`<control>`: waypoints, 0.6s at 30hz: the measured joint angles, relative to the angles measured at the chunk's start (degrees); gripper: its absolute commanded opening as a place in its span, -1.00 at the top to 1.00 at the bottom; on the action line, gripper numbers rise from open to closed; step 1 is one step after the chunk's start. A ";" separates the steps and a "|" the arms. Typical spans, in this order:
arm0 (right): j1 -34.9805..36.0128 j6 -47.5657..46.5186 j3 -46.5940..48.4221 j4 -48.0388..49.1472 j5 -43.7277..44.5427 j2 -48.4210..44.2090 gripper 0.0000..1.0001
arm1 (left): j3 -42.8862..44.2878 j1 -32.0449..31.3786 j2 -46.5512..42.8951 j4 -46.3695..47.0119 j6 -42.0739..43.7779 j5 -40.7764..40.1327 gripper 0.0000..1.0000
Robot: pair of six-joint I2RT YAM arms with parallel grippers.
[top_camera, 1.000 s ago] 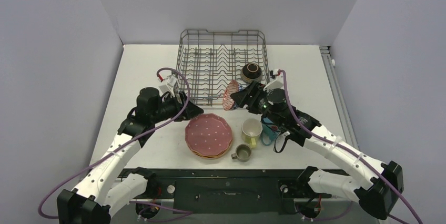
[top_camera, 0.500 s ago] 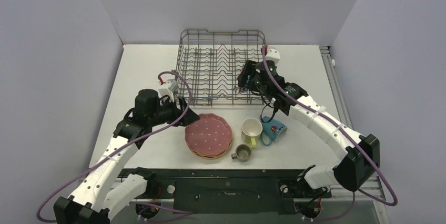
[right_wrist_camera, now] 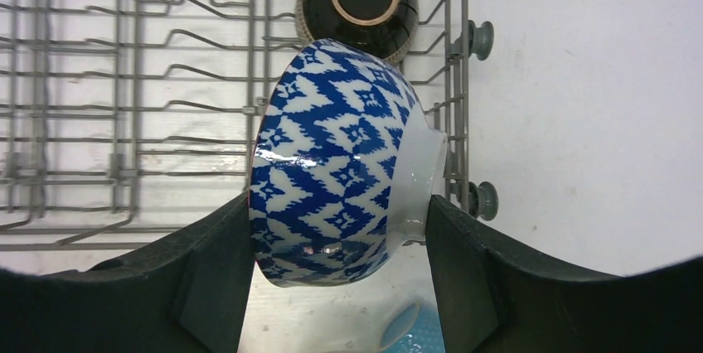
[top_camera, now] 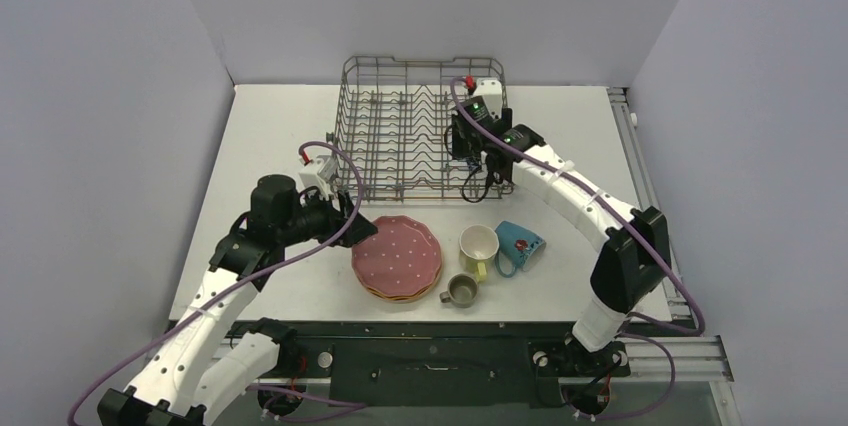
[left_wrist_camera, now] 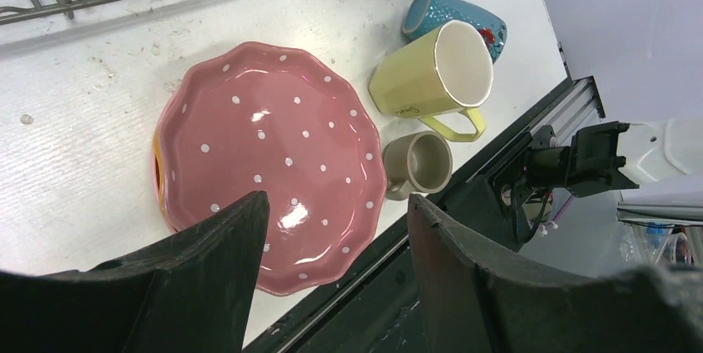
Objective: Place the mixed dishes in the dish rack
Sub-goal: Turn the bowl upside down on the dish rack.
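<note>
My right gripper (right_wrist_camera: pixel 336 208) is shut on the blue-white patterned bowl (right_wrist_camera: pixel 340 162), held on edge over the right front part of the dish rack (right_wrist_camera: pixel 124 104). In the top view the right arm (top_camera: pixel 480 136) hides most of this bowl. A dark brown bowl (right_wrist_camera: pixel 358 1) sits upside down in the rack just beyond. My left gripper (left_wrist_camera: pixel 336 204) stands open and empty just left of the pink dotted plate (left_wrist_camera: pixel 265 146), which tops a plate stack (top_camera: pixel 397 256). Right of the stack are a yellow mug (top_camera: pixel 478 246), a blue mug (top_camera: pixel 520 244) on its side and a small grey-olive mug (top_camera: pixel 461 291).
The wire rack (top_camera: pixel 400 126) stands at the back centre of the white table, with small wheels (right_wrist_camera: pixel 481 38) on its right side. A black rail (left_wrist_camera: pixel 464 204) runs along the table's near edge close to the mugs. Walls close in on three sides.
The right arm has carried the blue-white bowl from in front of the rack to above its right front part. The left gripper has drawn slightly back toward the near left.
</note>
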 measured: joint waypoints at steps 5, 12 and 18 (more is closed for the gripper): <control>0.00 -2.80 3.17 -3.08 3.96 5.84 1.00 | -0.07 0.00 -0.50 -0.44 0.22 0.11 -0.17; 0.02 -5.86 7.52 -5.92 6.40 13.40 1.00 | -0.09 -0.02 -1.14 -0.79 0.59 0.11 -0.17; 0.02 -7.96 11.47 -6.71 8.33 18.38 1.00 | -0.09 -0.11 -1.46 -0.90 0.96 0.07 -0.17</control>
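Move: The right hand already holds the blue-patterned bowl over the rack, its mouth to the robot's left; the open spot in the rack's near right part lies about 5 cm ahead and 13 cm below. The black bowl stands 17 cm ahead, a centimetre right, 12 cm down; on the table the blue mug is 13 cm back and 8 cm right, the yellow mug 14 cm back and 2 cm left. The spot is some 23 cm ahead and 28 cm right of the left hand. Keeping the blue-patterned bowl pinched between its foot and its rim, the right hand lowers it about 7 cm towards the open near-right spot of the rack while easing some 4 cm forward towards the black bowl, the sinking slowing towards the end. On the way the wrist rolls about 20 degrees so that its left side drops, turning the bowl's mouth from the left down towards the wires, and the fingers tip slightly further down without opening. ##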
